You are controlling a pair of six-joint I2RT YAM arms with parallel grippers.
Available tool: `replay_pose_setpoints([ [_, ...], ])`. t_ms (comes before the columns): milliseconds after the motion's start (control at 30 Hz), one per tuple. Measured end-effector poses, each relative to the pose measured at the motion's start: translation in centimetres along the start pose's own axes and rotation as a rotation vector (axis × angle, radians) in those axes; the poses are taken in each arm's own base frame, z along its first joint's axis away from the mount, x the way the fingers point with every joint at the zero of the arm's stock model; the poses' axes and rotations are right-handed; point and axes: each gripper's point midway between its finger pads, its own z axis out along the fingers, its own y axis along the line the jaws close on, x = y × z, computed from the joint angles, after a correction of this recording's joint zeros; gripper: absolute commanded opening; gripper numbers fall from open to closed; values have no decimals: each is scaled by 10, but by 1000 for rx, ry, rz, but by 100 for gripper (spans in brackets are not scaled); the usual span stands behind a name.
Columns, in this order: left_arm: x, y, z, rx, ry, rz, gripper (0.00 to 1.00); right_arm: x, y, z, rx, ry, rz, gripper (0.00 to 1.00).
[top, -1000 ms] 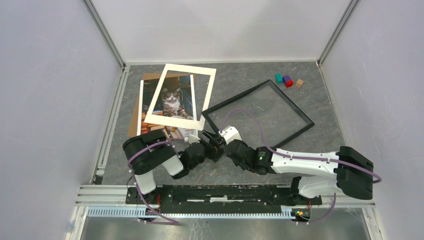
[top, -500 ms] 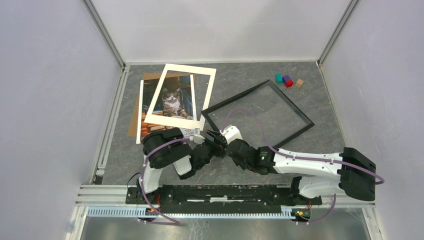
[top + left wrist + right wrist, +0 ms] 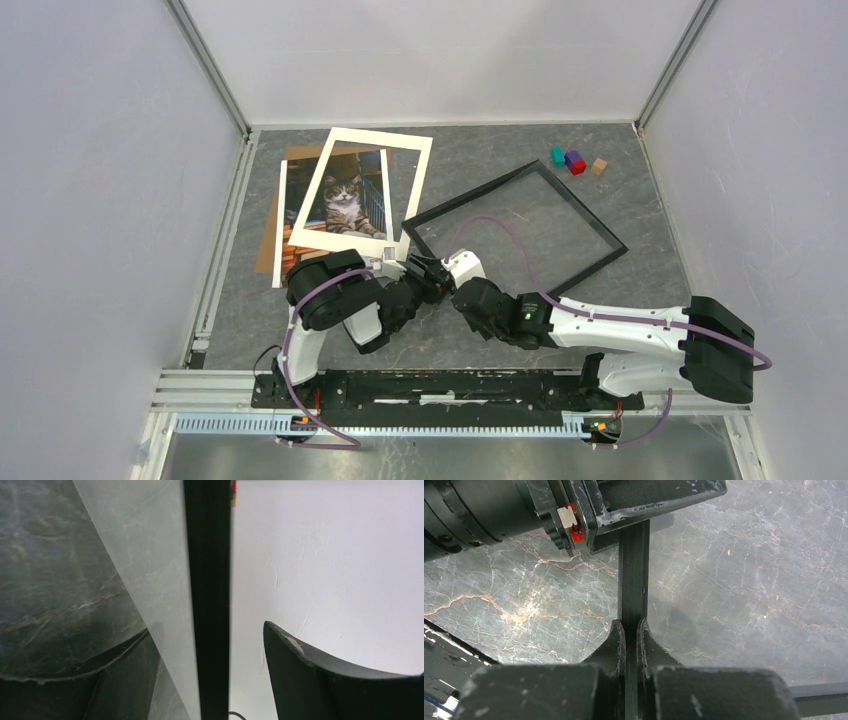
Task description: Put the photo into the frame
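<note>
The black frame (image 3: 515,228) lies at centre right, and its near-left side is pinched in my right gripper (image 3: 446,274). In the right wrist view that gripper (image 3: 631,627) is shut on the frame's thin edge (image 3: 633,580). My left gripper (image 3: 422,276) meets the same side from the left. In the left wrist view it (image 3: 206,627) stands open, with the frame's edge (image 3: 207,580) running between its fingers (image 3: 310,680) and touching neither. A clear sheet (image 3: 150,555) shows beside that edge. The cat photo (image 3: 345,205) lies at the back left under a white mat (image 3: 362,190).
A brown backing board (image 3: 272,240) lies under the photo and mat. Small coloured blocks (image 3: 573,160) sit at the back right. White walls enclose the table on three sides, and an aluminium rail (image 3: 225,240) runs along the left edge.
My left arm has swung forward and right, bringing its gripper around the frame's near-left side, with its jaws narrowing a little. The right gripper keeps its grip on the frame.
</note>
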Motion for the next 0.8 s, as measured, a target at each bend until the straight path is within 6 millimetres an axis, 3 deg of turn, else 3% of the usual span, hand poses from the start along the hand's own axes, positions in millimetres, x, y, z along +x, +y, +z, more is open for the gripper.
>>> replay_pose_setpoints([
  [200, 1, -19, -1, 53, 14, 89, 66, 1, 1, 0, -7, 5, 0, 9],
  [400, 4, -18, -2, 55, 33, 131, 58, 3, 3, 0, -18, 15, 9, 21],
  [467, 4, -15, -2, 48, 35, 141, 56, 3, 4, -1, -21, 17, 13, 27],
  [600, 6, -12, -3, 42, 53, 159, 53, 4, 7, -1, -40, 24, 25, 50],
  [800, 12, -13, -5, 53, 98, 209, 50, 8, 6, -7, -45, 56, 12, 70],
])
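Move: The frame's raised near-left side lies between the left hand's open fingers, about 1 cm ahead and level with them. The white mat is some 17 cm ahead and 18 cm left of that hand, roughly 5 cm lower; the photo is about 13 cm ahead and 24 cm left. The right hand already grips that same frame side at its fingertips, near the corner closest to the robot. Right fingers open off the frame side, easing back 1 cm; left rises 1 cm, half-closing around the same bar. ##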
